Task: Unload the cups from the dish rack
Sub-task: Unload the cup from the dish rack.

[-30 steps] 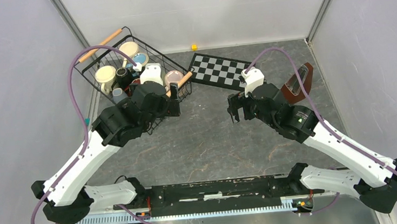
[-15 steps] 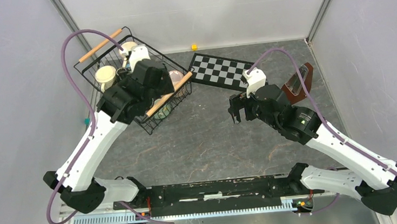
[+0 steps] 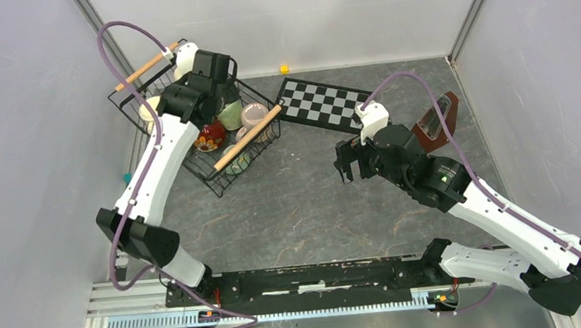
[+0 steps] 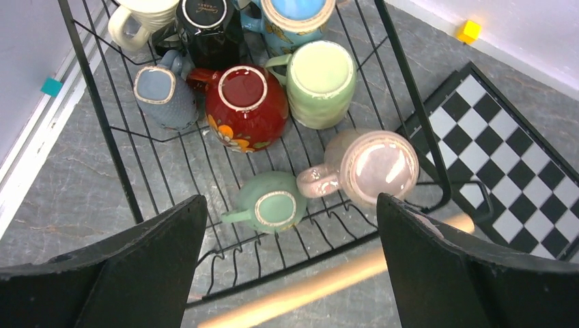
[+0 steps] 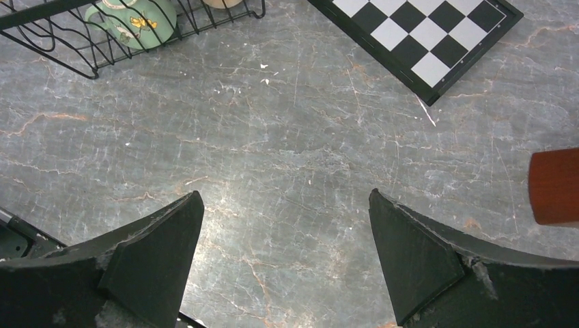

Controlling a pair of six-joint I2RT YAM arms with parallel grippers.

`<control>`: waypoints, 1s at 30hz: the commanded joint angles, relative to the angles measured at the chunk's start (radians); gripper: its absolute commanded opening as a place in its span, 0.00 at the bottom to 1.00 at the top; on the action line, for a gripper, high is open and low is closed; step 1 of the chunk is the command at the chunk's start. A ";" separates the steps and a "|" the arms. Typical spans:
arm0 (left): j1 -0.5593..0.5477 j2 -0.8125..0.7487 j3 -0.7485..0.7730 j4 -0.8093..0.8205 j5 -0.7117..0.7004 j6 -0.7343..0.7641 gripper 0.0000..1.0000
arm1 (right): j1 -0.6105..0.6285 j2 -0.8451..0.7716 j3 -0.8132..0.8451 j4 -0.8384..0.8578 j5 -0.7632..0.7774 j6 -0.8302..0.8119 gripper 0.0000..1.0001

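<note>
The dish rack (image 3: 247, 138), a black wire basket with wooden handles, stands at the back left. Inside it lie several cups bottom up: red (image 4: 246, 102), light green (image 4: 321, 82), pink (image 4: 375, 167), teal-green (image 4: 273, 201), grey-blue (image 4: 164, 96), black (image 4: 208, 27), cream (image 4: 140, 14) and blue (image 4: 297, 17). My left gripper (image 4: 290, 201) hangs open high above the rack (image 4: 414, 109), over the teal-green and pink cups, touching nothing. My right gripper (image 5: 284, 195) is open over bare table, right of the rack, with one green cup (image 5: 133, 24) at its view's top left.
A black-and-white checkered board (image 3: 322, 104) lies right of the rack. A brown metronome (image 3: 434, 123) stands behind my right arm. A small yellow cube (image 3: 285, 69) sits by the back wall. Grey walls close in left, right and behind.
My left arm has swung from the rack's near corner back, and now reaches over its rear half. The right arm has barely moved. Both grippers stay open.
</note>
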 commanded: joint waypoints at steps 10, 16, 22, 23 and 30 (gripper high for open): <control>0.125 0.163 0.028 0.093 0.083 -0.102 1.00 | 0.002 -0.018 -0.008 -0.027 -0.004 0.021 0.98; 0.171 0.120 -0.108 0.122 0.134 -0.124 1.00 | 0.002 -0.011 -0.040 -0.001 -0.013 0.007 0.98; 0.180 0.091 -0.184 0.101 0.128 -0.218 1.00 | 0.001 0.010 -0.049 0.029 -0.053 -0.008 0.98; 0.186 0.083 -0.203 0.105 0.134 -0.224 1.00 | 0.002 0.009 -0.054 0.030 -0.056 -0.010 0.98; 0.211 0.033 -0.338 0.133 0.185 -0.294 0.99 | 0.000 0.004 -0.076 0.044 -0.066 -0.022 0.98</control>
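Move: The left gripper, wide open, hangs about 25 cm above the small green cup, which lies almost straight below it, roughly 1 cm back. Of its neighbours, the pink mug stands about 7 cm ahead and 6 cm right of the gripper, the red mug 6 cm ahead and 6 cm left, the pale green mug 9 cm ahead and 1 cm left. From the right gripper the green cup is some 13 cm ahead, 25 cm left and 20 cm down. Bring the left gripper down about 14 cm towards the green cup in the rack, first swinging forward some 5 cm, then drawing back nearly as far, and drifting left throughout. Tip its fingers about 15 degrees further down, turn it slightly counter-clockwise, and keep it wide open, touching no cup yet. Let the empty right gripper sink about 3 cm. ##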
